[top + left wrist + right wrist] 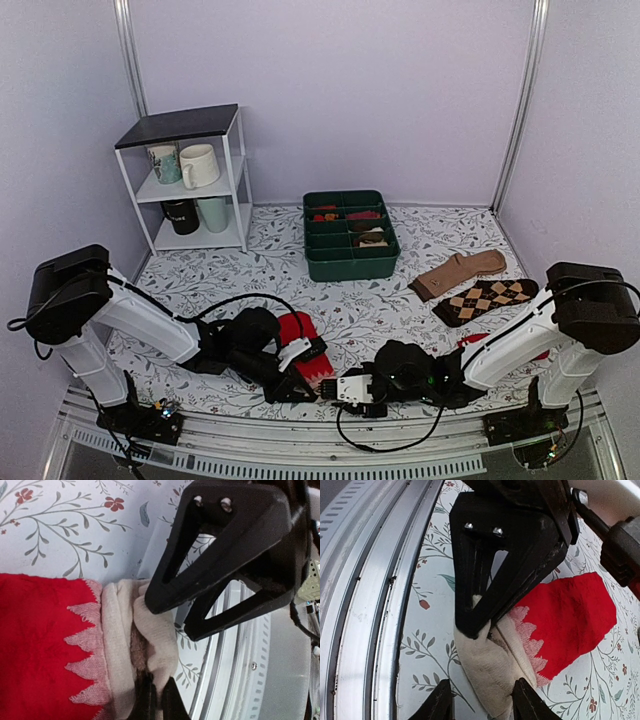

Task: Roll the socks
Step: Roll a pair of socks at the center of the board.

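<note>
The red socks (297,332) lie flat near the table's front edge, their pale beige end (116,630) toward the rail. In the left wrist view my left gripper (159,686) is shut on a fold of that beige end, lifting it slightly. My right gripper (482,700) faces it from the other side, open, its two fingers straddling the beige end (490,667); one finger (524,700) touches the fabric, the other stands clear. The red part (570,612) spreads flat behind. From above, both grippers meet at the socks' near end (322,378).
The metal rail (330,452) runs right beside the socks' beige end. A brown sock (460,272) and an argyle sock (487,298) lie at the right. A green divided bin (350,264) sits mid-table, and a white shelf (236,180) with mugs stands back left.
</note>
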Motion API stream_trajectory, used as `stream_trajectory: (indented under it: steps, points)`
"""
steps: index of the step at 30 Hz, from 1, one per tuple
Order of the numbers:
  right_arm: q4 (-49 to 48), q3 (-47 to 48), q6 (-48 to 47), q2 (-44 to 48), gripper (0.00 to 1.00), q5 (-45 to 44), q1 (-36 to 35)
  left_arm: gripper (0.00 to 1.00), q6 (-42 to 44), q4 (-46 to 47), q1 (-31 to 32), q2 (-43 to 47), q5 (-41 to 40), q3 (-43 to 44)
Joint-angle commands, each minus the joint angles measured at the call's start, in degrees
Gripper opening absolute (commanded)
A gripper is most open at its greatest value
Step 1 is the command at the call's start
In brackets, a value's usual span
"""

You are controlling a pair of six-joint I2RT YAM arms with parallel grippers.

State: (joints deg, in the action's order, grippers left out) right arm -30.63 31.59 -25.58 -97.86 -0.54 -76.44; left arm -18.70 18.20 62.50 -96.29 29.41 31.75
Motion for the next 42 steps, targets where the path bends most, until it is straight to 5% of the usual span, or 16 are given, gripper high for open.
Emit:
stream_trajectory:
  steps: [1,10,17,21,28,35,42]
  points:
    - [-1.92,1.38,-1.90,-0.70,0.42,0.41,0.87,0.00,0.11,-5.39,-0.11,-1.58,0.12,-2.20]
    - [3.80,5.10,0.56,-5.56,0.42,8.07,1.83,0.00,0.22,-4.67,-0.23,-1.22,0.29,-2.98]
    - [10.85,5.24,6.64,-5.99,0.22,9.19,1.87,0.00,0.56,-4.64,-0.20,-0.61,-0.29,-3.46]
    - [17.15,5.89,12.26,-5.32,0.14,11.81,2.20,0.00,2.71,-6.98,-0.27,2.57,-7.23,-2.93]
    - [24.60,6.24,23.89,-5.47,0.12,23.38,4.80,0.21,10.05,-6.01,0.11,16.85,-23.19,-3.24]
    - [32.18,12.76,31.33,-14.12,0.12,36.90,10.21,0.29,14.66,1.65,5.51,31.80,-25.36,-11.87]
    - [46.72,22.42,34.59,-20.67,0.12,47.62,14.12,0.35,13.17,5.67,11.98,37.12,-26.71,-18.11]
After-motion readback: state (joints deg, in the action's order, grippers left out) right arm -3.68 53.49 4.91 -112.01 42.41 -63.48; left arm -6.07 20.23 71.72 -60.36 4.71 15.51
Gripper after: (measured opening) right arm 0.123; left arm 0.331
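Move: The cream rolled end of the socks has its middle about 3 cm to the right hand's left and 2 cm below; the open fingers already reach around its corner. The left hand still pinches it, its middle some 2 cm to that hand's right. From the right hand, the red part lies about 9 cm ahead and 6 cm left, the argyle socks 21 cm ahead and 29 cm right, the green box some 31 cm ahead and 3 cm right. The right fingers close on the cream rolled end after easing about 2 cm left and slightly down, then keep the pinch while the wrist rolls some 55 degrees, its top tipping forward towards the red part, drifting slightly back. The left hand then lets go, opening and rising about 10 cm while swinging forward and back again and drawing 4 cm left, clear of the socks. ##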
